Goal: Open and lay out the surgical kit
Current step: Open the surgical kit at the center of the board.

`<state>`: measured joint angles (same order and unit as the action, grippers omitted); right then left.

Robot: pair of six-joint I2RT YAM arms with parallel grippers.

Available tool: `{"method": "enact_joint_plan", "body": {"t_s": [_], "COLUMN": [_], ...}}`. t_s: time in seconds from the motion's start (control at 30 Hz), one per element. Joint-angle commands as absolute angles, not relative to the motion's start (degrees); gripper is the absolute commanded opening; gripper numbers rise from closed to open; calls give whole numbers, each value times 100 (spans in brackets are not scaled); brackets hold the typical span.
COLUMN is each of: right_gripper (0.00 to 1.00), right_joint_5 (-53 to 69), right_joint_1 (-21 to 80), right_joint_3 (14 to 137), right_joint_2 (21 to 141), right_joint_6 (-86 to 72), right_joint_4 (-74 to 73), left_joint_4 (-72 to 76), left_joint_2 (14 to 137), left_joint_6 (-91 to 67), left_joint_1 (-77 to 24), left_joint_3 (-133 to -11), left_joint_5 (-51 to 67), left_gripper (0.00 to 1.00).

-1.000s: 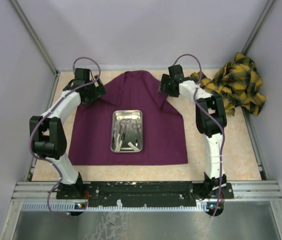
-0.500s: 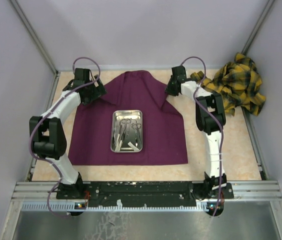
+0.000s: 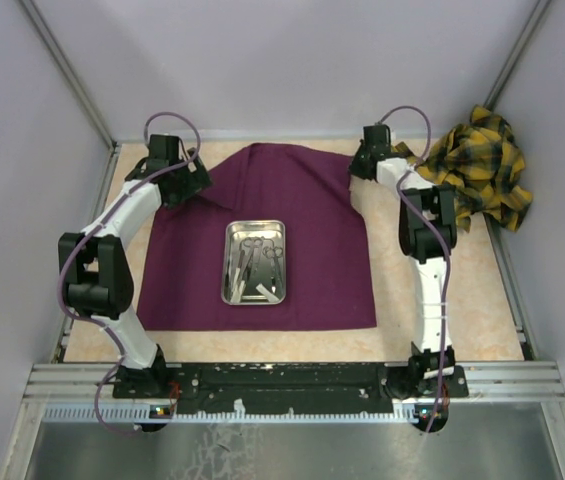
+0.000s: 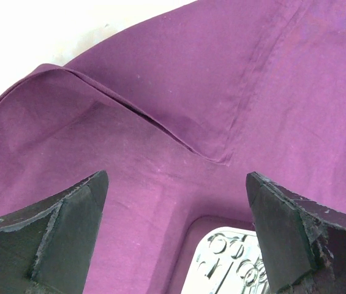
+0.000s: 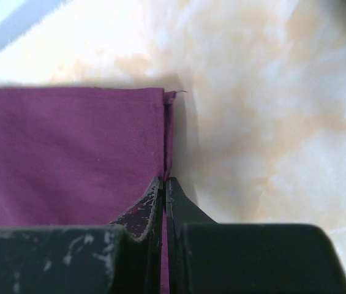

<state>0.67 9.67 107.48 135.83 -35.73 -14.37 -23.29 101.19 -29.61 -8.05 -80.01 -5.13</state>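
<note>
The surgical kit's dark purple cloth wrap [image 3: 307, 285] lies spread on the table, with its shiny steel tray [image 3: 254, 262] of scissors and forceps in the middle. My right gripper [image 3: 363, 168] is at the wrap's back right corner. In the right wrist view it [image 5: 164, 184] is shut on the hemmed edge of the wrap [image 5: 68, 147]. My left gripper [image 3: 194, 182] is open over the back left part. In the left wrist view its wide-apart fingers [image 4: 68, 226] frame a folded-over flap [image 4: 160, 79] and the tray's end [image 4: 228, 263].
A yellow and black plaid cloth [image 3: 477, 165] is bunched at the back right corner. Grey walls close in the table [image 3: 462, 300] on three sides. A metal rail [image 3: 292, 385] runs along the near edge.
My right gripper has shut on the wrap's edge and moved right and back, drawing the back right flap outward. The left arm has stayed still.
</note>
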Motion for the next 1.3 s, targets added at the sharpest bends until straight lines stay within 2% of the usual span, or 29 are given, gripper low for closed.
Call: {"method": "enact_joint_plan", "body": {"t_s": [0.0,0.13,0.2,0.27,0.37,0.47,0.83,1.07,1.27], "right_gripper": [0,0,20,31,37,44,44,44,44], "right_joint_5": [-276,-325,-266,-342,-378,-374,807,1279,1297], "right_joint_1": [872,836,831,822,789,777,798,852,861], "right_joint_3": [11471,12178,12678,13265,13390,12604,9076,7821,7279], "right_joint_2": [13692,13951,14177,14405,14312,13706,11317,10452,10084], "right_joint_6": [-3132,-2743,-2525,-2381,-2345,-2443,-3154,-3128,-2932], "right_joint_4": [-908,-900,-1055,-1472,-1732,-1499,-419,-231,-288], "left_joint_4": [-2440,-2523,-2551,-2642,-2807,-3042,-2986,-2376,-2012], "left_joint_2": [10033,10003,10013,10049,10145,10260,10731,10858,11139], "left_joint_6": [-2883,-2852,-2845,-2835,-2751,-2678,-2500,-2989,-3323], "left_joint_1": [-835,-835,-835,-833,-837,-848,-1062,-1072,-1072], "left_joint_3": [-8195,-8243,-8244,-8281,-8386,-8531,-8669,-8263,-8281], "left_joint_5": [-707,-836,-885,-908,-901,-839,-545,-568,-467], "left_gripper": [99,99,99,99,99,99,99,99,99]}}
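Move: The right hand still pinches the kit's far right corner; its laid-out spot is about 7 cm ahead, 2 cm right and 4 cm below. From that hand the tray is 23 cm back and 25 cm left, and the plaid cloth is level with it, 32 cm right. The left hand hovers open, with the folded-over flap's tip some 4 cm ahead, 5 cm right and 13 cm below; the tray is 9 cm back and 11 cm right of this hand. The right hand swings the corner 8 cm forward and up, opens, draws back 19 cm; the left sinks. ##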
